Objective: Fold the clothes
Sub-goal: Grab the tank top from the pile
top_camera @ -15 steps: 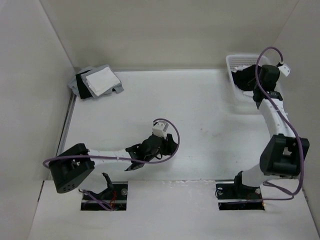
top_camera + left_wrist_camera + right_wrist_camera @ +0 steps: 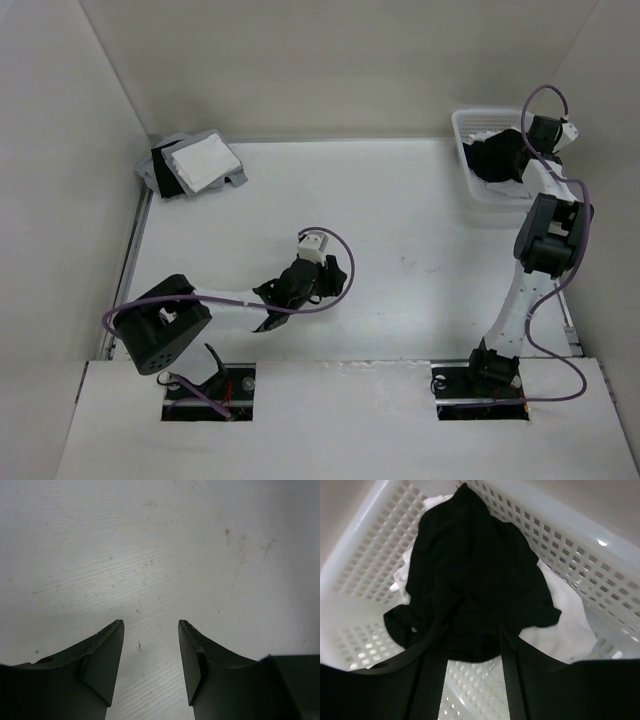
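Observation:
The clothes, a black top (image 2: 470, 575), lie heaped in the white basket (image 2: 580, 540) at the back right of the table (image 2: 400, 220). In the top view the black top (image 2: 492, 157) shows inside the basket (image 2: 465, 122). My right gripper (image 2: 471, 632) hangs over it, open, its fingers (image 2: 432, 665) on either side of the cloth's near edge; I cannot tell whether they touch it. My left gripper (image 2: 150, 625) is open just above bare table near the middle front (image 2: 272, 308), with nothing between its fingers.
A white cloth (image 2: 560, 625) lies under the black top in the basket. A small stack of grey, white and black cloths (image 2: 195, 163) sits at the back left corner. Pale walls close in the table on three sides.
The right arm has come down and drawn its wrist toward the back right, uncovering more of the black top. The left arm has shifted slightly away from the front edge.

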`<state>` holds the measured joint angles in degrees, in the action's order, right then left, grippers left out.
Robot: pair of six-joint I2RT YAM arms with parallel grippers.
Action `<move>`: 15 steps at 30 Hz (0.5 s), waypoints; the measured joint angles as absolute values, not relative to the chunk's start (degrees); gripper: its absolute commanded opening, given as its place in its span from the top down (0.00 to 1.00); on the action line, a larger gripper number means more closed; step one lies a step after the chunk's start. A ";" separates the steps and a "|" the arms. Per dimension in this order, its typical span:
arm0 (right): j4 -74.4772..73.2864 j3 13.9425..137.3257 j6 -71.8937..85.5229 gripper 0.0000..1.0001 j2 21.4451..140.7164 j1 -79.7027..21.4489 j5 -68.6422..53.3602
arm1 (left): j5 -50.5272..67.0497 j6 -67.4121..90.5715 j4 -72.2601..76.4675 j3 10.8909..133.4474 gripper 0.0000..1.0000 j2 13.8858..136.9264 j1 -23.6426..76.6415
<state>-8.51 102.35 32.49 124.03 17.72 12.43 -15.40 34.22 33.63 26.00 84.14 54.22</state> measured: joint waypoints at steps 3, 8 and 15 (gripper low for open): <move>-8.58 109.16 33.08 0.50 130.69 18.20 10.83 | -14.61 33.65 35.29 26.00 0.54 84.58 52.47; -8.51 115.31 34.50 0.61 136.77 18.02 9.41 | -11.73 33.41 36.49 26.00 0.54 85.60 50.65; -7.05 117.99 37.50 1.00 139.65 17.93 7.25 | -10.04 33.85 37.01 26.22 0.54 89.01 50.35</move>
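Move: The black tank top lies bunched in the white basket some 7 cm ahead of the right hand, 5 cm to its left and 6 cm below. The white garment under it is about 6 cm ahead and 1 cm left of that hand, 8 cm down; the basket's middle is roughly 7 cm straight ahead and 7 cm below. From the left hand, the tank top is about 36 cm ahead and 42 cm to the right, near its own height. Forward about 6 cm and down some 4 cm, the right hand slides its open fingers into the basket onto the near part of the black tank top, slowing as it gets there. Over the last stretch the fingers close from half open to almost shut, pinching a fold of the black fabric between their tips. ##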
